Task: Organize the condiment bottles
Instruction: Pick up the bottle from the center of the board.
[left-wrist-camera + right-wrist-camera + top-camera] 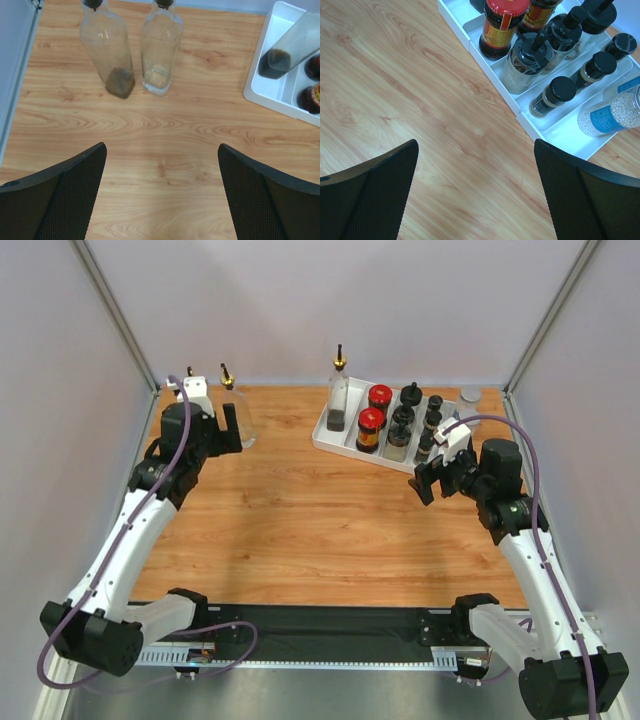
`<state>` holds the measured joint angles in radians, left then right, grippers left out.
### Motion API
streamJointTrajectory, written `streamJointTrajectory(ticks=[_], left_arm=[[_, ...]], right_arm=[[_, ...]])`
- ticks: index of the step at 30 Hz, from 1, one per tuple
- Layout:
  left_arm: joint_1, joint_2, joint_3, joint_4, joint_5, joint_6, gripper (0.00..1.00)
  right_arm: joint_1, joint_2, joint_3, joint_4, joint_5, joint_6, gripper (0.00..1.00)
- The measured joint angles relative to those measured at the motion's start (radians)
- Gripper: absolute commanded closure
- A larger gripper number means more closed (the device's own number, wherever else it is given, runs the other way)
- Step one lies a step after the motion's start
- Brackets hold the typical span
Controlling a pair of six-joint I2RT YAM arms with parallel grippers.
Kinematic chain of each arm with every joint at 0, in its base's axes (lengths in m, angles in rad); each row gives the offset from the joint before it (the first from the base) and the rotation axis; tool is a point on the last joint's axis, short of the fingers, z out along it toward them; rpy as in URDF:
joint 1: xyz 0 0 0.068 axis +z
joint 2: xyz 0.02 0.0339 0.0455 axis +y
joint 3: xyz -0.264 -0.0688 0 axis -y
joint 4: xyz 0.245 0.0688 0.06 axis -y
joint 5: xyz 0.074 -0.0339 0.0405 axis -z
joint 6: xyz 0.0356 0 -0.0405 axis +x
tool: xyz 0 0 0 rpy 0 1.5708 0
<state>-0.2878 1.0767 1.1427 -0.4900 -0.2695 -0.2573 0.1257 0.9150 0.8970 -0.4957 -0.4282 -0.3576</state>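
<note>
Two tall clear pourer bottles, one with dark dregs [112, 50] and one nearly empty [160, 50], stand on the wood at the back left. My left gripper [162, 190] hangs open a short way in front of them, holding nothing; from above this gripper [218, 435] partly hides them. A third tall bottle [338, 395] stands in the white divided tray [322, 435] with red-lidded jars [502, 25], black-capped jars [530, 57] and upright shakers. My right gripper [475, 185] is open over bare wood just before the tray's near right corner.
The wooden table [300, 530] is boxed in by pale walls at the left, back and right. Clear containers of white pellets stand inside the tray's far right end. The arm bases sit on a black rail [330, 630] at the near edge.
</note>
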Motion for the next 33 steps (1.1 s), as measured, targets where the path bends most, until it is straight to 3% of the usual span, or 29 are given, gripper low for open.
streamJointTrajectory(ticks=[8, 22, 33], left_arm=[[0.051, 0.229, 0.172, 0.016, 0.068, 0.005, 0.00], [0.111, 0.626, 0.505, 0.031, 0.131, 0.021, 0.16], [0.114, 0.715, 0.588, 0.061, 0.102, 0.023, 0.23]], right_arm=[[0.000, 0.000, 0.000, 0.000, 0.000, -0.003, 0.00], [0.000, 0.000, 0.000, 0.000, 0.000, -0.006, 0.00], [0.000, 0.000, 0.000, 0.000, 0.000, -0.006, 0.00]])
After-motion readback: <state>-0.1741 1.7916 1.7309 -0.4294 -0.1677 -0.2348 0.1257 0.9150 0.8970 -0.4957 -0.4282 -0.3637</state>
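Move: The clear middle bottle stands straight ahead of the left hand, about 22 cm farther out, its middle some 14 cm lower and its gold cap near hand height. The bottle with dark contents is beside it, roughly 9 cm to its left and level with it. The bottle already in the tray stands about 31 cm to the middle bottle's right and 4 cm farther out. From the right hand the middle bottle is about 29 cm ahead and 61 cm to the left. Forward in one nearly level reach of about 18 cm, quick then easing off, the left hand travels towards the neck of the clear middle bottle and sinks some 2 cm on the way. The fingers narrow by about a fifth but stay open, coming close around the gold cap, the dark-bottomed bottle left outside the left finger; no contact can be seen. ##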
